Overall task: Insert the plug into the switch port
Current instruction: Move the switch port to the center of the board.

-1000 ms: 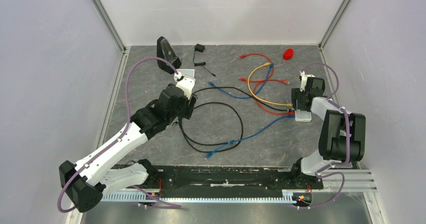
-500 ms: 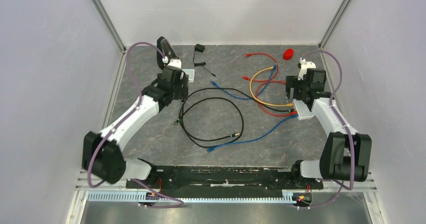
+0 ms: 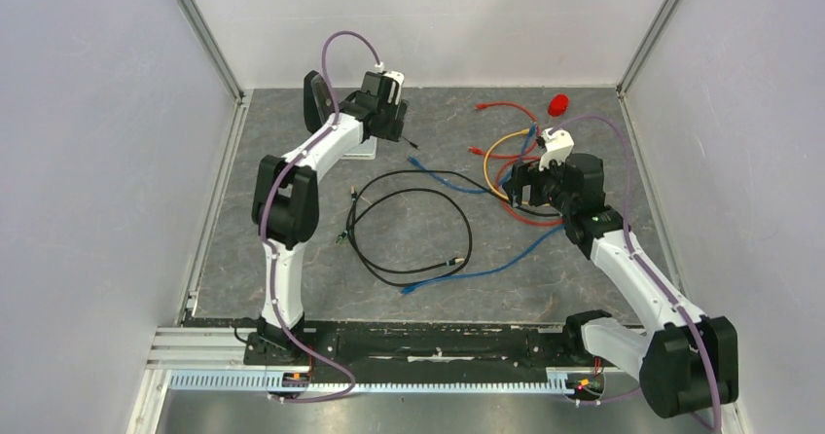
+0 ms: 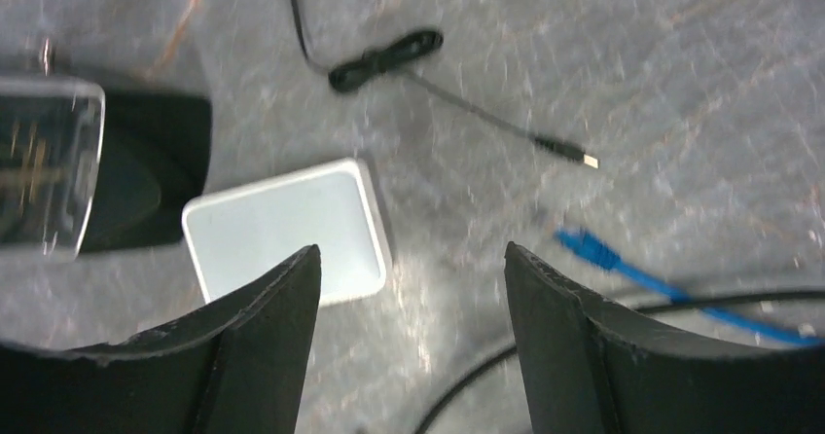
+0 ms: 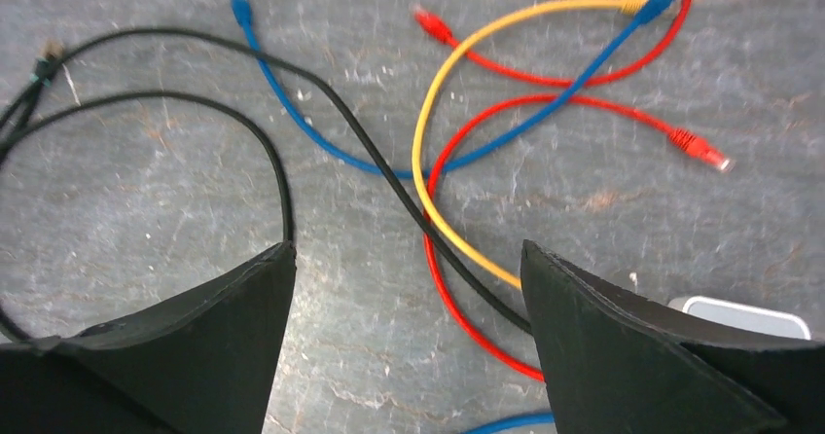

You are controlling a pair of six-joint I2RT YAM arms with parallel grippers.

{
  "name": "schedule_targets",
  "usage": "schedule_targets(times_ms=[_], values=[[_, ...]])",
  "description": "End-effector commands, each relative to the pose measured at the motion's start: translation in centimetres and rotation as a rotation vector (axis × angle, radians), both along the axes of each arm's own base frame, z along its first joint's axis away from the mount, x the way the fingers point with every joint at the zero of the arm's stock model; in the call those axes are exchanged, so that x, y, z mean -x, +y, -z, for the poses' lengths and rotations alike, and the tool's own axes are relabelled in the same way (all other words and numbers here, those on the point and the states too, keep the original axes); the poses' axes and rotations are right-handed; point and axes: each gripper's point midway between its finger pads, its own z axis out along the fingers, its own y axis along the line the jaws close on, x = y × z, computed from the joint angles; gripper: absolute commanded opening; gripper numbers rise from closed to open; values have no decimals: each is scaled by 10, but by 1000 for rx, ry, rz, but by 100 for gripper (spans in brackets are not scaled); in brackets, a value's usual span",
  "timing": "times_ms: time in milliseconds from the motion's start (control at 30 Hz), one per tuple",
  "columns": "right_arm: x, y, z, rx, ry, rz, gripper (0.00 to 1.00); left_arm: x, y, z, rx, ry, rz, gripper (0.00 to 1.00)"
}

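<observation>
A flat pale grey-white box [image 4: 287, 230] with rounded corners lies beside a black wedge device [image 4: 146, 176]; its top faces me and no switch port shows. My left gripper [image 4: 410, 251] [image 3: 391, 126] hovers open just right of the box, with bare mat between its fingers. A blue plug [image 4: 584, 249] and a thin black lead's gold-tipped plug [image 4: 587, 162] lie to its right. My right gripper [image 5: 408, 247] [image 3: 518, 187] hangs open and empty over crossing red, yellow and black cables. The corner of a second pale box [image 5: 744, 314] shows behind its right finger.
Loose cables cover the mat: a black loop [image 3: 413, 235], a blue lead [image 3: 486, 264], a yellow one [image 5: 457, 74], and red ones ending in plugs [image 5: 700, 149] [image 5: 433, 25]. A red object [image 3: 558, 104] lies at the back right. Enclosure walls stand close on both sides.
My left arm has stretched to the far back, past the black wedge and over the pale box. My right arm swung left, away from the right-hand box and over the cable tangle.
</observation>
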Motion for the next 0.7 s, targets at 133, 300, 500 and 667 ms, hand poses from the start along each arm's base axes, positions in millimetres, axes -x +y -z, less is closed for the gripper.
schedule_targets(times_ms=[133, 300, 500, 667], values=[[-10, 5, -58, -56, -195, -7, 87, -58, -4, 22, -71, 9, 83, 74], [-13, -2, -57, -26, -192, 23, 87, -69, 17, 37, -86, 54, 46, 74], [-17, -1, -62, -31, -193, 28, 87, -56, 33, 57, -151, 135, 51, 74], [-14, 0, -66, -50, -194, 28, 87, -40, 50, 78, -177, 226, 24, 72]])
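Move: The switch port I want, the unplugged one at the far left, lies about 4 cm ahead of my left hand, 6 cm to its left and 10 cm below. The metronome stands some 7 cm farther out than it and 8 cm to its left; the coiled black cord is about 8 cm beyond it and 6 cm to its right. A blue plug lies 1 cm ahead of my left hand, 8 cm right. From my right hand this switch port is roughly 22 cm ahead and 37 cm left. I sink my left hand about 7 cm onto the loose switch port beside the metronome, first reaching some 6 cm forward, then swinging about 5 cm left and easing slightly back. The wrist tips about 10 degrees further down, fingers staying wide open and not yet closing on the port. My empty right hand lifts roughly 3.5 cm above the cables, then waits. ##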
